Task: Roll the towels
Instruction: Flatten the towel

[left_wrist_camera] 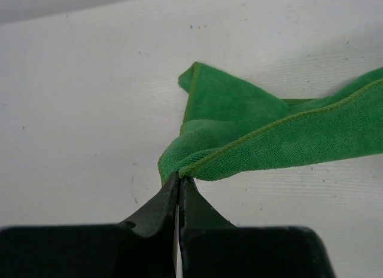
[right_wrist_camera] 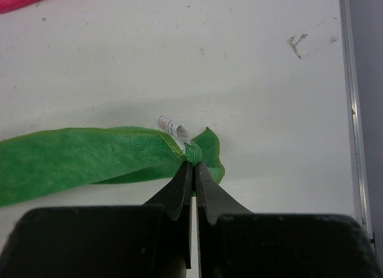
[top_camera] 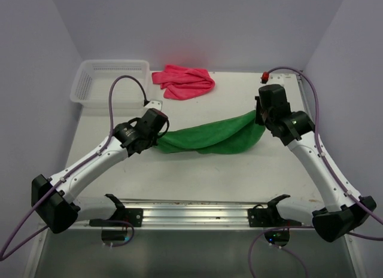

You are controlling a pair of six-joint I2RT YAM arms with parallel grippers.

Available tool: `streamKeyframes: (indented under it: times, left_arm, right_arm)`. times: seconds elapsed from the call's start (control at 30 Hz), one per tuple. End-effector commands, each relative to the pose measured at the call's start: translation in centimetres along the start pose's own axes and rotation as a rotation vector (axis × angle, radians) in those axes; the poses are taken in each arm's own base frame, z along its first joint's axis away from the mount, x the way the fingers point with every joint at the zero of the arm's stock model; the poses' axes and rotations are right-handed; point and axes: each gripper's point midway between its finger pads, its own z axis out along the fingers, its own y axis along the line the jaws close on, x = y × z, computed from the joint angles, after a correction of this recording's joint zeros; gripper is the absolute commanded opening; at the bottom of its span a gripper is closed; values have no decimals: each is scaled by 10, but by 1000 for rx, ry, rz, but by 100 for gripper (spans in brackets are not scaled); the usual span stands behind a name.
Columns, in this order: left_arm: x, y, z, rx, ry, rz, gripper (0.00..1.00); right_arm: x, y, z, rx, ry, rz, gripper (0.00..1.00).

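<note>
A bright green towel (top_camera: 209, 136) hangs stretched between both arms over the middle of the table, sagging in a folded band. My left gripper (left_wrist_camera: 179, 179) is shut on the towel's left end (left_wrist_camera: 239, 146), pinching a corner at its fingertips. At the towel's right end (right_wrist_camera: 78, 155), beside a small white label (right_wrist_camera: 173, 128), my right gripper (right_wrist_camera: 194, 164) is likewise shut on the cloth. A pink-red towel (top_camera: 184, 81) lies crumpled at the back of the table, apart from both grippers.
A white mesh basket (top_camera: 108, 81) stands at the back left corner, next to the pink-red towel. The table's right edge (right_wrist_camera: 353, 110) runs close beside my right gripper. A metal rail (top_camera: 191, 213) spans the near edge between the arm bases.
</note>
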Motion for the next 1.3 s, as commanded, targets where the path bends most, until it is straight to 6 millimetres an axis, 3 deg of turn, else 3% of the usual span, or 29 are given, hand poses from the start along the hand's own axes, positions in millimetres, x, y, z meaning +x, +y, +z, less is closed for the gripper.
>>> streamKeyframes:
  times: [0.0,0.13,0.23,0.33,0.47,0.6,0.7,0.8,0.83,0.9,0.93,1.0,1.13,1.17,1.27]
  left_arm:
    - [-24,22,-15,-80,-82,-11,0]
    - [-56,21,-26,-51,-200,-69,0]
    - [-81,33,-34,-89,-281,-99,0]
    - [-108,40,-40,-103,-359,-102,0]
    - [-148,53,-50,-129,-415,-101,0]
    - [-174,66,-49,-135,-438,-116,0]
    - [-177,80,-50,-146,-443,-139,0]
    - [-168,82,-54,-119,-448,-157,0]
    - [-164,81,-55,-108,-450,-164,0]
    - [-150,79,-58,-71,-448,-188,0]
    - [-144,76,-59,-42,-444,-193,0]
    - [-126,77,-66,-9,-446,-224,0]
    - [-104,74,-88,99,-496,-260,0]
    - [-103,78,-103,123,-536,-283,0]
    - [-100,80,-121,168,-577,-301,0]
  right_arm:
    - [-12,-13,3,31,-4,6,0]
    - [-15,-16,17,0,22,72,0]
    - [-26,-13,22,-30,10,96,0]
    - [-44,-4,24,-72,-18,123,0]
    - [-82,-2,19,-80,-67,144,0]
    - [-107,0,12,-97,-99,149,0]
    - [-115,-1,2,-109,-122,148,0]
    - [-108,-2,-6,-125,-122,148,0]
    - [-107,-2,-17,-148,-137,151,0]
    - [-91,-2,-22,-170,-112,151,0]
    - [-89,-5,-38,-188,-135,158,0]
    - [-71,-1,-47,-232,-109,163,0]
    - [-55,-3,-96,-328,-156,181,0]
    - [-53,-1,-104,-358,-157,180,0]
    - [-44,-6,-119,-357,-140,198,0]
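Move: Both hands already grip the green towel at its ends. Its middle lies about 22 cm to the left hand's right, 1 cm ahead and 3 cm lower. The red towel is some 25 cm ahead of that hand, 10 cm right and 16 cm below; the white basket is 25 cm ahead, 19 cm left and 12 cm below. From the right hand, the green towel's middle is about 18 cm left, 3 cm back and 12 cm below. Both hands keep the green towel's ends pinched, rising about 10–15 cm while swinging some 8 cm forward, then back. ##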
